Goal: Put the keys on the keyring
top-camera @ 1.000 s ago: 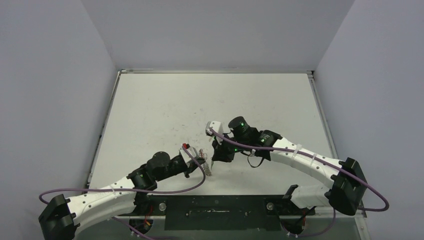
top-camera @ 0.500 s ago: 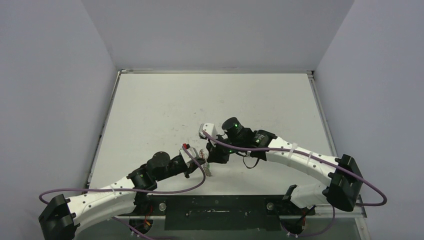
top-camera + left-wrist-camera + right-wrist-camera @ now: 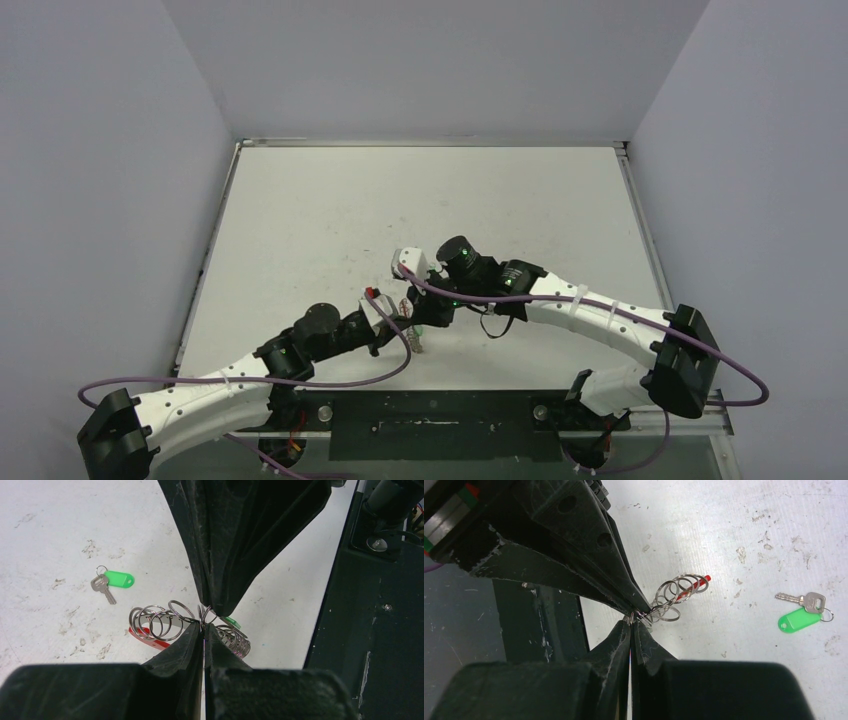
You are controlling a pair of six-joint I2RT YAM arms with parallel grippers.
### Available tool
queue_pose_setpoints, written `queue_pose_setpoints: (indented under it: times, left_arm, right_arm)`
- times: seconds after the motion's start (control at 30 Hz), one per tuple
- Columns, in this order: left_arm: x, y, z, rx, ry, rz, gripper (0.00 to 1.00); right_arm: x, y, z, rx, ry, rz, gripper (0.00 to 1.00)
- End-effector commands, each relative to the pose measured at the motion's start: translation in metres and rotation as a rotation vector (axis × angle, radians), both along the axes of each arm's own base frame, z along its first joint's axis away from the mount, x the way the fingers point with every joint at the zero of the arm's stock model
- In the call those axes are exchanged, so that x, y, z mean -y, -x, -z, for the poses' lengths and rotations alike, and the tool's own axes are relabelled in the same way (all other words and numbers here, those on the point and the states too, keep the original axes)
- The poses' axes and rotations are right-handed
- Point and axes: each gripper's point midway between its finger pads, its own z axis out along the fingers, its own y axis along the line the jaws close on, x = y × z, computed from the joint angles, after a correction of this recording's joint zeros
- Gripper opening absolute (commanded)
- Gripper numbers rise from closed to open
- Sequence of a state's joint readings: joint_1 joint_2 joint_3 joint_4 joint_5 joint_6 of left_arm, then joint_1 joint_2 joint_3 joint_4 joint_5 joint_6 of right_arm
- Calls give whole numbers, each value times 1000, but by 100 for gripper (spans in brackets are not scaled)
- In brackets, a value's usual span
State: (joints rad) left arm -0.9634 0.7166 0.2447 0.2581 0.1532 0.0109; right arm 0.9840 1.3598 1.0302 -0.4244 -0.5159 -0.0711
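Observation:
The keyring (image 3: 159,622), a loop of silvery wire rings with a red segment (image 3: 145,636), hangs just above the table. My left gripper (image 3: 204,628) is shut on one of its rings. My right gripper (image 3: 631,623) is shut tip to tip against the left one, pinching a small ring; a green tag (image 3: 231,622) peeks out just under its fingers. A second set of keys (image 3: 114,580), a silver key on a green tag, lies loose on the table, also in the right wrist view (image 3: 800,615). From the top both grippers meet at the keyring (image 3: 417,341).
The white table (image 3: 420,200) is scuffed and enclosed by grey walls. The dark mounting plate (image 3: 380,630) at the near edge lies close behind the grippers. Purple cables (image 3: 330,380) loop along both arms.
My right arm has shifted slightly left, and its fingertips meet the left gripper at the keyring. The left arm has stayed in place with the keyring.

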Motion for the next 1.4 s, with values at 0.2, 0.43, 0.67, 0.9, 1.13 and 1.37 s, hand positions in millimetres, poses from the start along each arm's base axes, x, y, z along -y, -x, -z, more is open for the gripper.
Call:
queue_pose_setpoints:
  times: [0.2,0.43,0.67,0.9,1.13,1.37]
  left_arm:
    - [12,-2,-43,65,107,24,0]
    - [12,-1,-44,66,109,27,0]
    - [12,-1,-44,67,113,28,0]
    - [12,0,-47,73,122,35,0]
    - [12,1,-47,73,123,37,0]
    - [12,1,-46,74,124,37,0]
  right_arm:
    - [-6,-20,-14,87,-13,67,0]
    - [-5,-23,-9,86,2,87,0]
    - [-2,-23,0,79,29,90,0]
    - [1,-24,7,77,46,107,0]
    - [1,-24,9,74,42,108,0]
    - [4,-25,-1,105,3,126,31]
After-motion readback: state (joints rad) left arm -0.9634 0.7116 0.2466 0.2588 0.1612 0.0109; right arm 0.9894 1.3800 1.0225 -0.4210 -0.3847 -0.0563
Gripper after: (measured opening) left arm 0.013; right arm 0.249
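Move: The right gripper holds the green-tagged keys right at the keyring's wire ring pinched by the left gripper. That ring lies about 1 cm ahead, 1 cm left and 1 cm below the right hand, and right in the left hand's fingertips. The keyring's red grip is some 6 cm forward, 2 cm left and 6 cm below the right hand; the loose keys lie about 16 cm forward, 4 cm right and 16 cm down, on the table. Hold the left gripper still, shut on the wire ring. Ease the right gripper about 2 cm forward and then some 1.5 cm down, across the left fingertips, turning it roughly 5 degrees clockwise to carry the keys onto the ring. At the end open the right fingers about a quarter to let go of the keys. ##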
